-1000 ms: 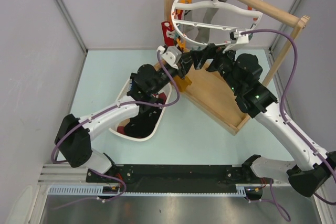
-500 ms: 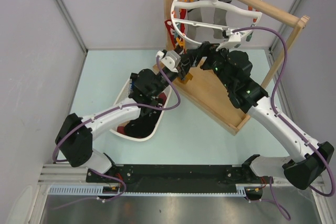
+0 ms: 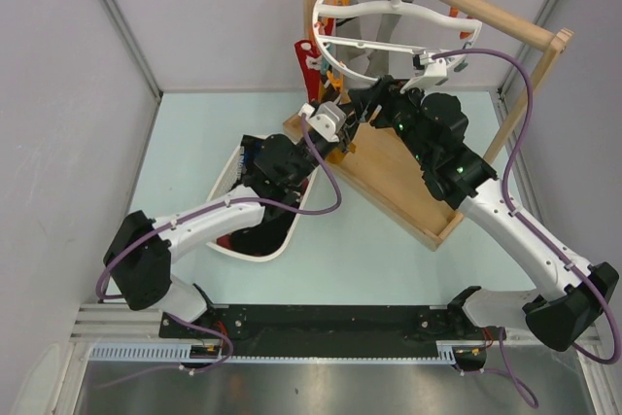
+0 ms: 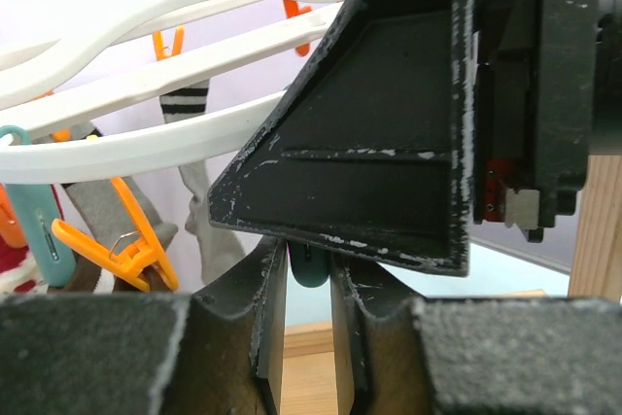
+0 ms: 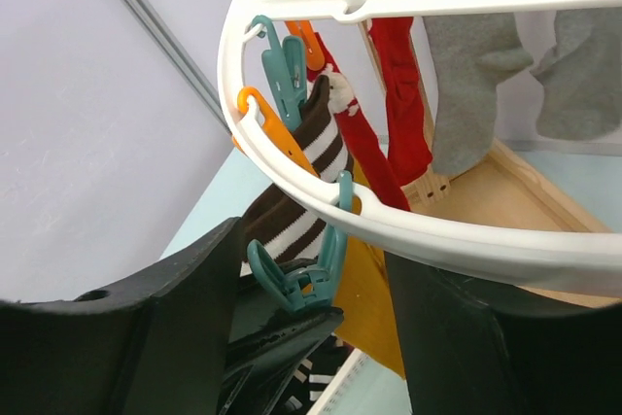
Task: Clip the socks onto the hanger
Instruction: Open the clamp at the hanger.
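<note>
The white ring hanger point(image 3: 362, 46) hangs from the wooden rail with several socks clipped on: brown-striped point(image 5: 306, 157), red point(image 5: 403, 94), grey point(image 5: 471, 65). A free teal clip point(image 5: 301, 284) dangles from the ring's point(image 5: 466, 240) near edge. My left gripper point(image 3: 342, 121) reaches up under it, its narrow jaws point(image 4: 308, 274) pinching the clip's tail point(image 4: 309, 261). My right gripper point(image 3: 362, 104) stands open, its two fingers either side of that clip and the left fingertips point(image 5: 316, 269). More dark socks point(image 3: 260, 230) lie in the basket.
A white basket point(image 3: 225, 167) sits below the left arm. The wooden frame's base board point(image 3: 408, 182) and sloping rail point(image 3: 486, 12) stand behind and to the right. Orange clips point(image 4: 117, 245) hang close beside the teal one.
The right gripper's jaws have narrowed around the teal clip. The left gripper has barely shifted, and the hanger has swung a little left.
</note>
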Action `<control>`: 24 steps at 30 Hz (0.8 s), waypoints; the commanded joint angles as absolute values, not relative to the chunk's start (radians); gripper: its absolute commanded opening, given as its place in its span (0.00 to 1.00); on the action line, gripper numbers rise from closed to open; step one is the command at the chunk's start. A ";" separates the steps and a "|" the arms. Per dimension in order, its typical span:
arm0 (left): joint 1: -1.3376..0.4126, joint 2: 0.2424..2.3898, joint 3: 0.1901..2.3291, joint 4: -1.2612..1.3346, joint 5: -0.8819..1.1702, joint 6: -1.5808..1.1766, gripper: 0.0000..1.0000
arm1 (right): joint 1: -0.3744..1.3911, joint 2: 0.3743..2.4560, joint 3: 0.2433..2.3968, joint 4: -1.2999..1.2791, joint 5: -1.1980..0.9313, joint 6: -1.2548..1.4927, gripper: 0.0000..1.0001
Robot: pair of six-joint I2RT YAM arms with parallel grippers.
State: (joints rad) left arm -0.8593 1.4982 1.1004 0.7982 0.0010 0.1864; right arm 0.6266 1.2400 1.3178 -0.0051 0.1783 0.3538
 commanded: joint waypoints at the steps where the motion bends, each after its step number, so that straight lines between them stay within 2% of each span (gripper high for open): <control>1: -0.896 1.505 1.108 0.696 0.021 0.233 0.09 | 0.627 1.223 1.384 0.114 0.187 0.350 0.61; 13: -0.902 1.490 1.089 0.683 0.011 0.227 0.15 | 0.627 1.195 1.385 0.098 0.155 0.354 0.17; 18: -0.903 1.463 1.066 0.689 0.008 0.189 0.35 | 0.618 1.190 1.385 0.089 0.144 0.364 0.00; 19: -0.902 1.457 1.060 0.689 0.005 0.184 0.41 | 0.618 1.189 1.385 0.087 0.143 0.365 0.00; 24: -0.902 1.422 1.035 0.690 -0.028 0.170 0.57 | 0.601 1.192 1.385 0.081 0.110 0.394 0.00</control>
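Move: The teal clamp is still held at the left fingertips, its middle about 1 cm ahead, 1 cm right and 2 cm above that hand. For the right hand it lies between the open fingers, some 1 cm ahead, straight in line and 1 cm up. From the right hand, the hanger's white rim passes about 2 cm ahead, level sideways and 4 cm up; an orange clamp is roughly 5 cm ahead, 5 left, 3 up. Right fingers pinch the teal clamp, then rise 2.5 cm; left ones open and release it, sinking about 4 cm. ##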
